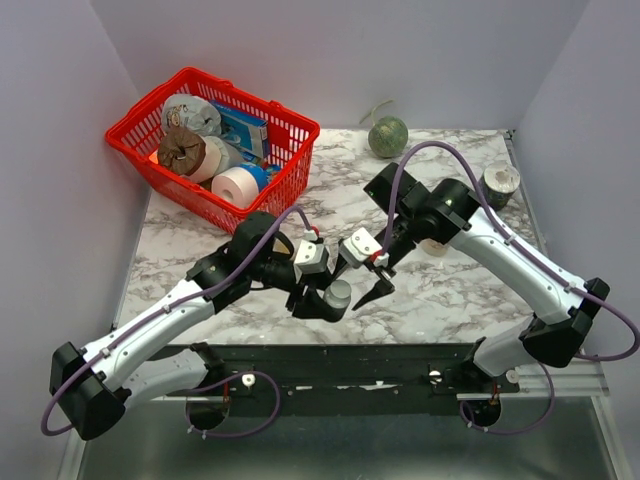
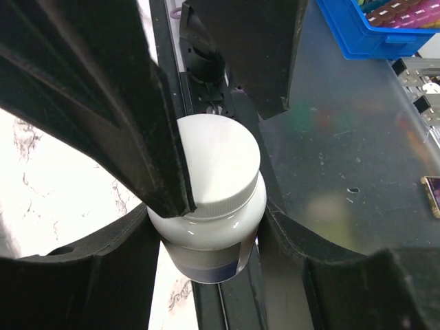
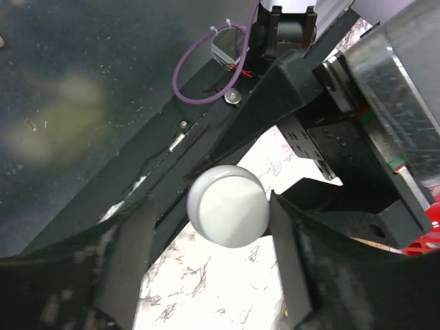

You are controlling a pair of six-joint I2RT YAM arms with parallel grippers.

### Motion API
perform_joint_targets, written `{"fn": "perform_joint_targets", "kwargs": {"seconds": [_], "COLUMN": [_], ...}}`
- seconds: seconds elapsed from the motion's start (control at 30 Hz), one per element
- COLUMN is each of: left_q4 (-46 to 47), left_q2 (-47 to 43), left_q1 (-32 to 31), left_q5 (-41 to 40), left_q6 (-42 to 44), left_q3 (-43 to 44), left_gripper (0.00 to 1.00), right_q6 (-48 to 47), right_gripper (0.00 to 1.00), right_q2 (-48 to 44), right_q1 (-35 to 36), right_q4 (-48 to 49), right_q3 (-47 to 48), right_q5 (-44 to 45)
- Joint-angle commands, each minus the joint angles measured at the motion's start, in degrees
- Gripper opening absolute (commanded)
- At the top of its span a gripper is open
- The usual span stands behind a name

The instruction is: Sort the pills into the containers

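Observation:
My left gripper [image 1: 335,297] is shut on a small white-capped bottle [image 2: 213,234], holding it by its body over the table's near edge. A dark band shows on the bottle's lower part. My right gripper [image 3: 206,206] stands over the white cap [image 3: 228,205] with one finger on each side. The right-hand finger [image 3: 292,247] touches the cap, while a gap shows between the cap and the other finger [image 3: 127,254]. In the left wrist view, one of those fingers [image 2: 137,130] overlaps the cap's left edge. No loose pills are in view.
A red wire basket [image 1: 292,150] with tape rolls and packets stands at the back left. A green ball [image 1: 388,137] and a grey cup [image 1: 500,183] sit at the back right. The black rail [image 1: 400,365] runs along the table's near edge. A blue bin [image 2: 357,38] lies off the table.

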Motion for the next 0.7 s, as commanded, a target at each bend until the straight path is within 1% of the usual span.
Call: {"fn": "perform_joint_targets", "kwargs": {"seconds": [0.0, 0.07, 0.1, 0.17, 0.2, 0.3, 0.33, 0.37, 0.4, 0.43, 0.47, 0.53, 0.57, 0.6, 0.67], "left_q4": [2.26, 3.14, 4.36, 6.38, 9.09, 13.58, 13.95, 15.61, 16.32, 16.68, 17.37, 21.15, 22.47, 23.61, 24.15], "left_q2": [-0.92, -2.23, -2.76, -4.68, -5.48, -8.82, -9.87, -11.88, -12.77, -13.65, -15.05, -16.03, -16.12, -15.69, -13.85], "left_q1": [0.44, 0.44, 0.44, 0.61, 0.7, 0.88, 0.88, 0.88, 0.79, 0.79, 0.7, 0.35, 0.26, 0.09, -0.53], "left_q5": [-1.5, -3.71, -5.55, -7.75, -8.72, -16.52, -23.08, -27.23, -31.45, -36.1, -44.24, -51.67, -54.84, -56.44, -55.93], "left_q6": [0.88, 0.18, -0.17, -2.28, -3.42, -5.71, -7.45, -7.99, -7.83, -8.17, -8.09, -8.17, -7.91, -7.65, -6.95], "left_q3": [1.48, 0.86, 0.51, -0.98, -1.6, -4.06, -5.02, -5.55, -5.73, -6.17, -6.69, -8.53, -8.89, -9.07, -8.81], "left_gripper": [0.0, 0.0, 0.0, 0.0, 0.0, 0.0, 0.0, 0.0, 0.0, 0.0, 0.0, 0.0, 0.0, 0.0, 0.0], "right_q6": [4.57, 7.8, 9.22, 12.81, 14.84, 23.53, 26.34, 33.94, 38.02, 42.76, 50.64, 57.54, 64.1, 66.17, 71.61], "right_gripper": [0.62, 0.57, 0.52, 0.47, 0.42, 0.33, 0.31, 0.29, 0.24, 0.24, 0.21, 0.16, 0.15, 0.12, 0.11], "right_q2": [1.01, 0.75, 0.31, -1.27, -1.89, -4.0, -4.44, -5.31, -5.76, -6.2, -6.63, -6.47, -6.12, -5.5, -5.06], "right_q1": [0.87, 0.95, 0.87, 0.86, 0.95, 0.86, 0.86, 0.86, 0.86, 0.6, -0.27, -1.94, -4.3, -5.63, -8.09], "right_q4": [-1.19, 1.09, 2.32, 5.83, 7.59, 13.83, 15.59, 20.48, 23.05, 26.12, 31.46, 35.36, 38.51, 39.33, 42.57], "right_q3": [-1.28, -1.98, -3.29, -5.05, -6.89, -9.71, -12.07, -13.49, -15.33, -16.91, -20.15, -22.19, -23.42, -23.69, -24.31], "right_q5": [-0.07, 0.98, 1.51, 3.35, 4.23, 8.27, 10.54, 12.13, 13.97, 18.87, 21.0, 26.62, 26.91, 25.43, 22.09]}}
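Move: The white cap of the pill bottle, which the left fingers already hold, stands between the open right fingertips, within a centimetre or so of the right hand's point. From the left hand it lies about 4 cm higher, 2 cm to the right and 1 cm ahead. On the table, some 22 cm lower, an amber vial lies about 20 cm ahead of the left hand and 9 cm to its left. Forward together, slowly at first and then fast: the right fingers close and pinch the cap within the first centimetre or so, then both hands travel out some 8 cm. The right sinks about 4 cm as it turns clockwise roughly 40 degrees; the left drifts about 3 cm left, turning counter-clockwise about 35 degrees and keeping its hold on the bottle's body. ##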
